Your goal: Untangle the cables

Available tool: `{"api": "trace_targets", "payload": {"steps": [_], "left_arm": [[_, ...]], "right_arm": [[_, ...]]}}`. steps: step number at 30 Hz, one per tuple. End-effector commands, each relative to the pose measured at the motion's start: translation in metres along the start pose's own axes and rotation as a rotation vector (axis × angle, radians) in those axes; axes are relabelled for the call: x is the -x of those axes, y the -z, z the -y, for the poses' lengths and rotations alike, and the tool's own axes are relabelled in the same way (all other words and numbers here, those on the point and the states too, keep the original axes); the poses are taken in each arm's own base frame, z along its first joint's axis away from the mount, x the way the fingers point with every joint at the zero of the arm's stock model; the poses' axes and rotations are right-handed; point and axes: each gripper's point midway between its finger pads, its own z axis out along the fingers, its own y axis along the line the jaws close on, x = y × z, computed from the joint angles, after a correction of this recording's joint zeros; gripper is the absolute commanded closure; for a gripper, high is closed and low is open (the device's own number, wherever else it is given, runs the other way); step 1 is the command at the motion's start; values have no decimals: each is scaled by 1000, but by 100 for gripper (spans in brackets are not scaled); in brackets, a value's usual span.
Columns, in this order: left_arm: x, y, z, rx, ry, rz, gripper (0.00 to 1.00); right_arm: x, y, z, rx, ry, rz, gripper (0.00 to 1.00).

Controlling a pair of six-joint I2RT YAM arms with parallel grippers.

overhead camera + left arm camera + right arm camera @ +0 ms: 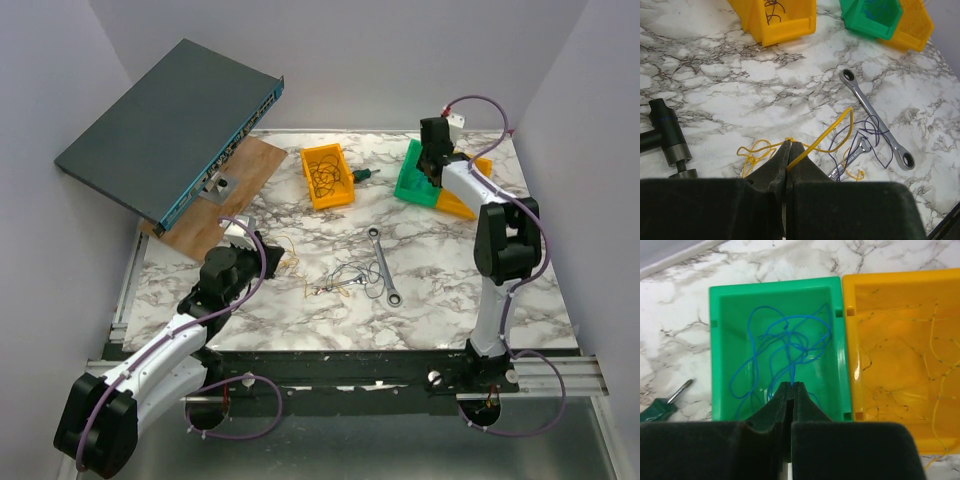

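The cables form a small tangle mid-table, beside a silver wrench. My left gripper is shut on a yellow cable, which loops away over the marble towards a dark purple cable. From above, the left gripper sits left of the tangle. My right gripper is shut on a blue cable. That cable's loops lie inside the green bin. In the top view the right gripper hangs over that green bin.
A yellow bin with thin yellow wires touches the green one. Another yellow bin holds dark wires. A network switch leans on a wooden board at back left. A small wrench, black tool and green screwdriver lie about.
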Motion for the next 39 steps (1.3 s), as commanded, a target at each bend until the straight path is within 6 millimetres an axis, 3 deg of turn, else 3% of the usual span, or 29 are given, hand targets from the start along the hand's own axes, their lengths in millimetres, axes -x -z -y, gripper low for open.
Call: {"api": "trace_targets", "payload": {"steps": [1, 6, 9, 11, 14, 18, 21, 22, 23, 25, 29, 32, 35, 39], "left_arm": [[2, 1, 8, -43, -20, 13, 100], [1, 1, 10, -54, -20, 8, 100], [1, 1, 12, -63, -23, 5, 100], [0, 1, 13, -71, -27, 5, 100], [-1, 0, 18, -98, -32, -1, 100], [-4, 0, 24, -129, -39, -12, 100], [-2, 1, 28, -141, -46, -3, 100], [-2, 1, 28, -142, -48, -1, 100], [-2, 1, 29, -146, -50, 0, 100], [-2, 1, 30, -149, -51, -2, 100], [-2, 1, 32, -152, -55, -3, 100], [-1, 2, 34, -156, -57, 1, 100], [-2, 2, 35, -159, -61, -2, 100], [-4, 0, 37, -164, -64, -19, 100]], "right_arm": [[-50, -30, 2, 1, 3, -122, 99], [-92, -59, -3, -10, 27, -230, 99], [-94, -57, -7, 4, 28, -260, 99], [-83, -45, -7, 15, 25, -258, 96], [-54, -19, -10, 75, 34, -212, 75], [-22, 30, -12, 171, 34, -154, 62], [-28, 68, -21, 283, 54, -166, 49], [-38, 83, -27, 325, 77, -188, 41], [-48, 96, -32, 356, 102, -215, 23], [-73, 131, -49, 421, 160, -245, 10], [-128, 194, -75, 564, 235, -278, 8], [-161, 230, -83, 678, 284, -305, 9], [-193, 249, -84, 774, 320, -364, 9], [-214, 256, -79, 782, 323, -415, 4]]}}
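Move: The right gripper, closed on the blue cable, hangs over the green bin, whose middle is about 11 cm below, 2 cm ahead and 1 cm left. The orange bin beside it lies 10 cm right, level with the hand; the screwdriver is 17 cm left and 2 cm ahead. The purple cable lies 27 cm back and 19 cm left, some 13 cm below. From the left hand, the green bin is 29 cm ahead, 34 cm right and 12 cm lower. Lower the right gripper about 10 cm into the green bin, open it wide to let go of the blue cable as you lift clear, then swing back and left, some 30 cm, to above the purple cable, turning counter-clockwise and tipping the fingers further down. Keep the left gripper shut on the yellow cable while easing it 3 cm right and back. ##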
